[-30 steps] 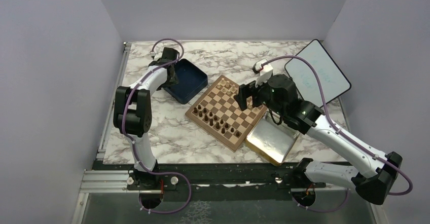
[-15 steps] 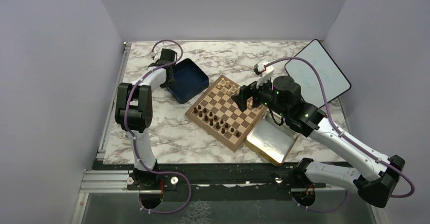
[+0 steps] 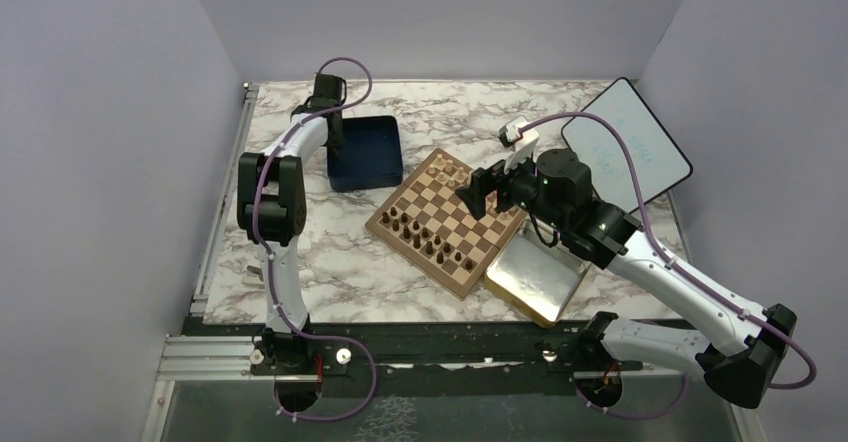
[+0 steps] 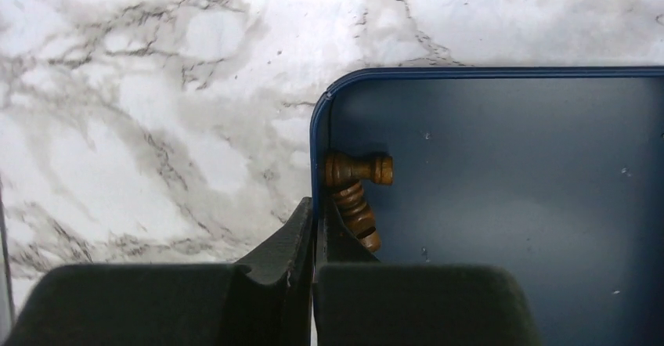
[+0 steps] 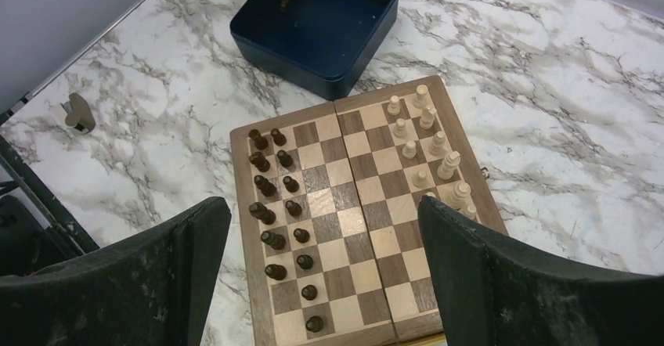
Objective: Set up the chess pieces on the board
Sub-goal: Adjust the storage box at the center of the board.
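Observation:
The board (image 3: pixel 445 224) (image 5: pixel 354 222) lies mid-table. Dark chess pieces (image 5: pixel 270 197) (image 3: pixel 425 237) stand in two rows along its near-left side. My right gripper (image 5: pixel 325 213) (image 3: pixel 480 192) hovers above the board, open and holding nothing. My left gripper (image 4: pixel 315 214) (image 3: pixel 335 132) is shut on the side wall of the dark blue box (image 4: pixel 509 189) (image 3: pixel 366 154), one finger outside and one inside. A brown chess piece (image 4: pixel 356 197), perhaps two lying crossed, rests in the box's corner against the inner finger, not between the fingers.
Pale beige chessmen (image 5: pixel 427 138) stand on the board's far-right side. A gold-rimmed tray (image 3: pixel 535 274) sits at the board's near-right corner, and a white tablet (image 3: pixel 625 152) lies at the back right. A small grey object (image 5: pixel 77 113) lies on the marble left of the board.
My left gripper has shut on the box wall. The blue box has turned from diagonal to square with the table. The right arm has barely moved.

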Robot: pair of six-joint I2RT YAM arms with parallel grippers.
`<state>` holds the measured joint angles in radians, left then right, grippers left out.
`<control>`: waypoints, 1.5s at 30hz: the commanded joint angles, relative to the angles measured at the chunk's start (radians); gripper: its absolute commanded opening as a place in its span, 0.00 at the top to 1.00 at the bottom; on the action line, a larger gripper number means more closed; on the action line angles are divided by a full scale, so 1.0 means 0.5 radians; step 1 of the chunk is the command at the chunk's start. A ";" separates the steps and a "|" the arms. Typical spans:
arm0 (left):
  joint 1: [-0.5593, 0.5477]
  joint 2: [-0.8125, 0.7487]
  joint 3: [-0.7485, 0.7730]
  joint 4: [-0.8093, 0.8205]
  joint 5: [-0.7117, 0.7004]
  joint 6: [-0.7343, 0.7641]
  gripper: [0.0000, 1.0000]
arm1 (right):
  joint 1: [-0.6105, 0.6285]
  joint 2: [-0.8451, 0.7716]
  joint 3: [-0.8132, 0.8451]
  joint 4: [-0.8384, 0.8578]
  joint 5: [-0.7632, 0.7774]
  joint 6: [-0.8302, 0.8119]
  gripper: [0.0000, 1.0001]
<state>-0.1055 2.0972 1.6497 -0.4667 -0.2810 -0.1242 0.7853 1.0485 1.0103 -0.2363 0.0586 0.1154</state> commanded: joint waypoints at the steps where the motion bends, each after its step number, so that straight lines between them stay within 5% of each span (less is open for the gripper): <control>1: 0.014 0.142 0.164 0.025 0.246 0.424 1.00 | -0.002 -0.013 0.008 0.038 -0.015 -0.024 0.05; 11: 0.013 0.326 0.391 0.012 0.632 0.892 1.00 | -0.005 -0.033 -0.015 0.029 0.013 -0.033 0.05; 18: 0.015 0.429 0.575 0.015 0.611 1.143 1.00 | -0.005 -0.029 0.002 0.013 0.030 -0.042 0.06; 28: 0.022 0.397 0.541 0.015 1.159 1.526 1.00 | -0.004 -0.020 -0.011 0.003 0.017 0.005 0.06; 40: 0.021 0.399 0.608 -0.042 1.283 1.557 0.99 | -0.004 -0.016 -0.020 0.025 0.008 0.015 0.07; 45: 0.008 0.428 0.717 -0.042 1.096 1.459 0.90 | -0.005 -0.043 -0.057 0.049 0.003 0.026 0.07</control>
<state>-0.0994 2.2997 1.9354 -0.4965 0.3023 0.6106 0.7853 1.0470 1.0046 -0.2344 0.0605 0.1215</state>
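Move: The left hand already pinches the storage box's left wall near its far corner; the box's middle is about 10 cm to the right, 4 cm back and 3 cm below. Two dark chess pieces lie inside, about 2 cm ahead, 2 cm right and 5 cm below. The chessboard's middle is roughly 29 cm right, 23 cm back and 6 cm below. From the idle right hand the box lies about 22 cm ahead, 24 cm left and 25 cm below. Still pinching the storage box's wall, the left hand swings right 7–8 cm and forward 6, turning clockwise some 50 degrees. ##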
